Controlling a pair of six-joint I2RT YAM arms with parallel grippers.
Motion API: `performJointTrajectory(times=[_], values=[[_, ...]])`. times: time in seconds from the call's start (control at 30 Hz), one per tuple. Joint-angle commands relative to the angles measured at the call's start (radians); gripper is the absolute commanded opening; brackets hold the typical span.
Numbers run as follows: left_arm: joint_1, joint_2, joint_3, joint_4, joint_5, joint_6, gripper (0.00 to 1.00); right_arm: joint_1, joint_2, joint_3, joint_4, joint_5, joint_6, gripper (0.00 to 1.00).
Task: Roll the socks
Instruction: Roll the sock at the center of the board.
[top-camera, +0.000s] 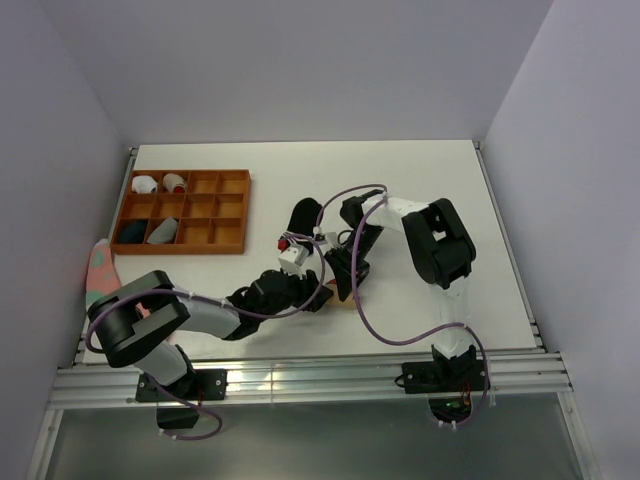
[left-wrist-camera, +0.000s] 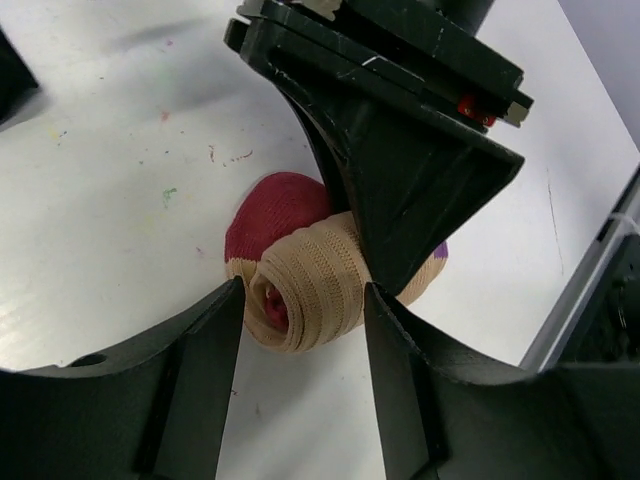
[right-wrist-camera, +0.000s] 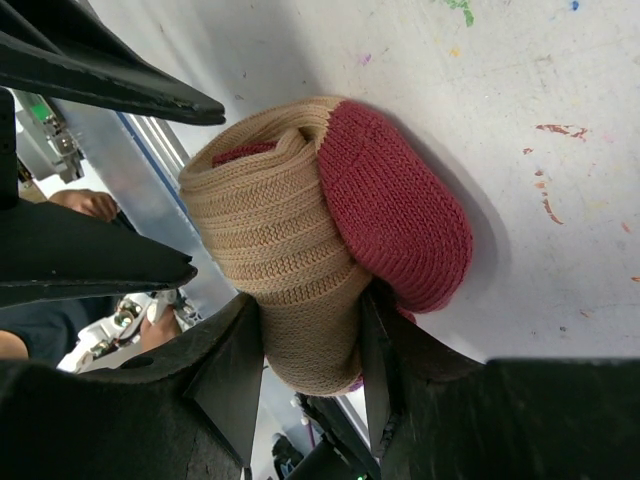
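Note:
A tan sock with a maroon toe (right-wrist-camera: 290, 230) is wound into a tight roll on the white table. My right gripper (right-wrist-camera: 310, 325) is shut on the roll, its fingers pressing the tan turns from both sides. In the left wrist view the same roll (left-wrist-camera: 310, 280) shows its spiral end, with the right gripper's finger (left-wrist-camera: 400, 170) coming down onto it from above. My left gripper (left-wrist-camera: 303, 300) is open, its two tips flanking the roll's end without squeezing it. From above, both grippers meet near the table's front middle (top-camera: 335, 285) and hide the sock. Another sock is in view.
A wooden tray with compartments (top-camera: 245, 210) stands at the back left and holds small rolled bundles (top-camera: 160, 184). A pink sock (top-camera: 100, 268) lies at the table's left edge. The metal front rail (top-camera: 300, 380) runs close in front of the grippers.

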Motion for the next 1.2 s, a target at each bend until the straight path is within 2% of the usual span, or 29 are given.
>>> performJointTrajectory(times=[0.0, 0.13, 0.43, 0.53, 0.63, 0.67, 0.73, 0.77, 0.8, 1.17], values=[[0.046, 0.014, 0.0, 0.06, 0.194, 0.072, 0.57, -0.001, 0.078, -0.014, 0.162, 0.272, -0.044, 0.15], [0.066, 0.066, 0.046, 0.028, 0.263, 0.085, 0.56, -0.003, 0.08, -0.005, 0.161, 0.279, -0.039, 0.15], [0.073, 0.157, 0.086, 0.053, 0.28, 0.059, 0.54, -0.001, 0.077, -0.008, 0.167, 0.293, -0.036, 0.15], [0.074, 0.186, 0.103, 0.033, 0.28, 0.049, 0.47, 0.003, 0.074, -0.008, 0.173, 0.301, -0.029, 0.17], [0.074, 0.206, 0.103, 0.031, 0.274, 0.035, 0.34, 0.005, 0.068, -0.008, 0.176, 0.304, -0.026, 0.18], [0.074, 0.209, 0.103, 0.025, 0.27, 0.029, 0.23, 0.005, 0.065, -0.01, 0.178, 0.305, -0.023, 0.19], [0.074, 0.223, 0.109, 0.002, 0.259, 0.023, 0.12, 0.007, 0.062, -0.01, 0.179, 0.313, -0.02, 0.22], [0.074, 0.23, 0.11, -0.005, 0.254, 0.021, 0.03, 0.007, 0.059, -0.01, 0.182, 0.316, -0.021, 0.24], [0.074, 0.235, 0.12, -0.019, 0.248, 0.019, 0.0, 0.007, 0.055, -0.011, 0.184, 0.316, -0.021, 0.25], [0.075, 0.289, 0.202, -0.254, 0.177, -0.013, 0.0, -0.006, -0.063, -0.066, 0.259, 0.333, -0.027, 0.48]])
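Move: The rolled-up tan and red sock lies some 4 cm to the right of your half-open left fingers, about 1 cm ahead and 3 cm below them. From the right hand, which already pinches one end of the roll, the sock's middle is roughly 2 cm to the left, about 1 cm farther out and level. The black sock lies around 15 cm ahead and 5 cm to the left of the left hand, some 6 cm lower. Bring the left gripper down about 2 cm and rightward onto the tan roll, turning it some 10 degrees clockwise, then close its fingers until they pinch the roll's left edge. Keep the right fingers on the other end, and carry both hands on to the right, ending slightly forward; in all the left travels about 4 cm right, the right 2.5 cm. ##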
